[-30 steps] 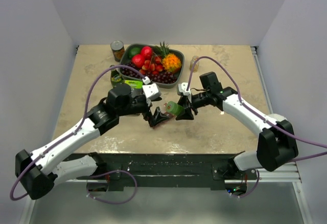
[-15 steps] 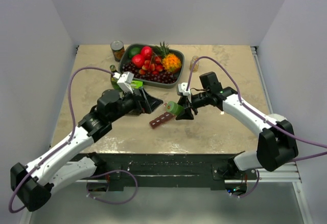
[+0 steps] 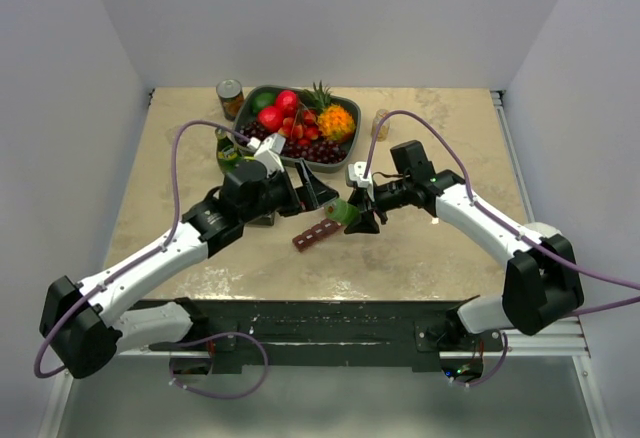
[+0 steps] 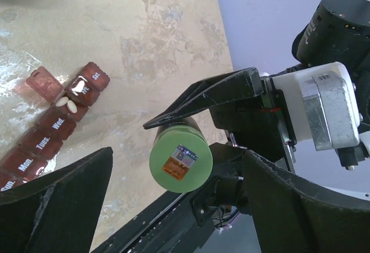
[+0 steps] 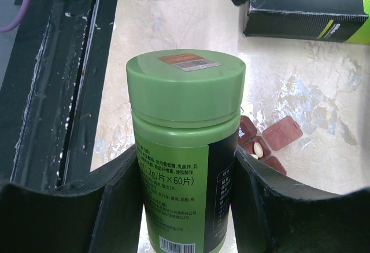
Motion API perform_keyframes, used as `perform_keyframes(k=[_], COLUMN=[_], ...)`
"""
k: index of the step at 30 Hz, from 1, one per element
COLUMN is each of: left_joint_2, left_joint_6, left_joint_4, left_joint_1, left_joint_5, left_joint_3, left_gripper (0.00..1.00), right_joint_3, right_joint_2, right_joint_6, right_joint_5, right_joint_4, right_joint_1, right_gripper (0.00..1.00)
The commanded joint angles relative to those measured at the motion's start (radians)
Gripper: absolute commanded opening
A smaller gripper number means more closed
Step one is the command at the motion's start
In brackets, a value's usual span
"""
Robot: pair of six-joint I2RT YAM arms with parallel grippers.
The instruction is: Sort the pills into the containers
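My right gripper (image 3: 357, 218) is shut on a green pill bottle (image 3: 343, 212) with its cap on, held above the table and tilted toward the left arm. In the right wrist view both fingers (image 5: 115, 207) press the bottle's (image 5: 185, 91) sides. My left gripper (image 3: 313, 195) stands open facing the cap (image 4: 180, 160), which sits between its wide fingers (image 4: 63, 201) without touching them. The maroon containers strip (image 3: 315, 235) lies on the table below. One lid is up, with white pills (image 4: 69, 104) in that compartment (image 5: 258, 148).
A dark fruit tray (image 3: 355, 118) sits at the back, with a tin can (image 3: 230, 98) to its left and a small jar (image 3: 380, 123) to its right. A dark bottle (image 3: 228, 148) and a black-and-green box (image 5: 306, 10) lie behind the left gripper.
My left gripper has shifted slightly and turned to face the bottle cap. The right arm and bottle have not moved.
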Motion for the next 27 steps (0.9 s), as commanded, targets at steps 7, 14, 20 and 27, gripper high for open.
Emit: perform_keyframes(k=[7, 14, 20, 27], left_joint_2=[0.108, 0.144, 0.150, 0.153], left_joint_6=[0.077, 0.111, 0.163, 0.247], left_joint_4=[0.018, 0.006, 0.005, 0.031], left_joint_1=[-0.010, -0.022, -0.032, -0.032], left_joint_5=[0.032, 0.075, 0.137, 0.251], left_joint_3=[0.083, 0.081, 0.083, 0.046], left_gripper=[0.91, 0.75, 0.70, 0.63], right_joint_3=[0.039, 0.039, 0.039, 0.041], right_joint_2=[-0.025, -0.015, -0.009, -0.009], right_joint_6=[-0.020, -0.018, -0.014, -0.008], right_joint_5=[-0.011, -0.011, -0.005, -0.006], right_joint_4=[0.035, 0.035, 0.041, 0.044], right_joint_1=[0.003, 0.003, 0.003, 0.003], right_gripper=[0.00, 0.00, 0.00, 0.00])
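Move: The cap of the green bottle, already held up in the right hand, lies about 4 cm to the left hand's right, 1 cm back and 4 cm below it. From the right hand the cap is some 4 cm left, 1 cm ahead and 4 cm up. On the table about 22 cm below the left hand, the pill organizer sits 3 cm right and 1 cm back; the black box stands 13 cm left and 7 cm ahead, the fruit tray roughly 22 cm ahead and 4 cm left. The left hand comes down and to the right onto the green cap, about 3 cm each way, easing a little forward and then some 2 cm back while the wrist turns roughly 15 degrees clockwise. Its fingers, nearly wide open to begin with, narrow to about two-thirds open and come to straddle the cap, though whether they touch it can't be seen, and the right hand stays in place and keeps its grip on the bottle's body. ##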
